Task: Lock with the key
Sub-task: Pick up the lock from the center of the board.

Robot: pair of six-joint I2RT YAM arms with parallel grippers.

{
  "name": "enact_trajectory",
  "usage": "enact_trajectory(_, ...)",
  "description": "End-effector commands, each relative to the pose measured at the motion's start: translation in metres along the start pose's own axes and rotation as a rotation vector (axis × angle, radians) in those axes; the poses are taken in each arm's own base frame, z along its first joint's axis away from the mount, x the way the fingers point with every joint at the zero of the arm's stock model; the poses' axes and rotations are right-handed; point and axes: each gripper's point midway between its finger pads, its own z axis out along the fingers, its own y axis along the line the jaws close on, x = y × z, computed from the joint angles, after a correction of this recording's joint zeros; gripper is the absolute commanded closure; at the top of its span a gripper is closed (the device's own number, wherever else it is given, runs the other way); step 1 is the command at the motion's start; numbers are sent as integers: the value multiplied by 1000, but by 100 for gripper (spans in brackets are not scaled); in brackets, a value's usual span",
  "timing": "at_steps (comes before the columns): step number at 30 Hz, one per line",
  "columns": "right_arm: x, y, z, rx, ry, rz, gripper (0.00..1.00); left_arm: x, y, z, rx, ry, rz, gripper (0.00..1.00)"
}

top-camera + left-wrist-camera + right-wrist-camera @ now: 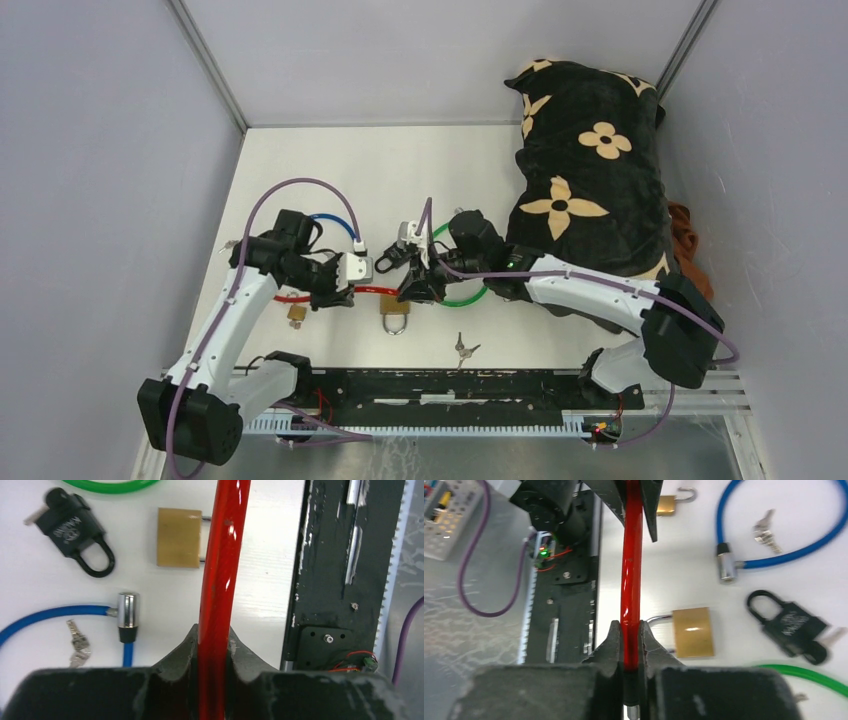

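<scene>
A red cable lock (376, 291) stretches between my two grippers just above the table. My left gripper (215, 641) is shut on the red cable (220, 565), which runs up between its fingers. My right gripper (629, 636) is shut on the red cable (630, 570) near its black end sleeve, with a metal tip poking out behind. A brass padlock (395, 318) with an open shackle lies right beside the cable. A bunch of keys (462, 349) lies near the front rail, apart from both grippers.
A black padlock (75, 527), a blue cable lock (55, 612) with a chrome end, more keys (77, 645) and a green cable (465, 298) lie nearby. A small brass padlock (669, 502) sits left. A black flowered cushion (590, 170) fills the right back.
</scene>
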Motion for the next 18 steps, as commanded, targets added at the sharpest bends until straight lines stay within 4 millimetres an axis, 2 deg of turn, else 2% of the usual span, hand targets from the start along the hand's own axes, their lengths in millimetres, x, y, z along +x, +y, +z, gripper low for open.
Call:
enact_trajectory(1, -23, -20, -28, 181, -22, -188, 87, -29, 22, -19, -85, -58, -68, 98)
enact_trajectory(5, -58, -17, -34, 249, -67, -379, 58, -42, 13, -24, -59, -62, -122, 98)
enact_trajectory(8, -72, -22, -31, 303, -52, -462, 49, -45, 7, -21, -53, -16, -110, 98)
enact_trajectory(12, -68, -28, -19, 329, 49, -502, 45, -53, 0, -18, -30, -11, -110, 98)
enact_trajectory(18, -44, -36, -14, 333, 141, -480, 50, -72, -11, -24, 23, -91, -91, 98)
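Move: Both hands hold the red lock in the air: the left pinches its tube, and the end in the right fingers lies about 12 cm to the left hand's right, level front to back and perhaps 3 cm higher. From the left hand the brass padlock lies some 3 cm ahead, 9 right and 12 below; the black lock 13 ahead, 9 right; the blue ring 14 ahead, 4 left, both likewise 12 below. The right fingers let go of the red lock's end, opening to about half while that hand rises about 5 cm, goes some 4 cm forward and rolls about 30 degrees around its finger line. The left keeps its pinch on the tube, lifting it 4 cm and carrying it nearly 3 cm right, closer to the right hand. ##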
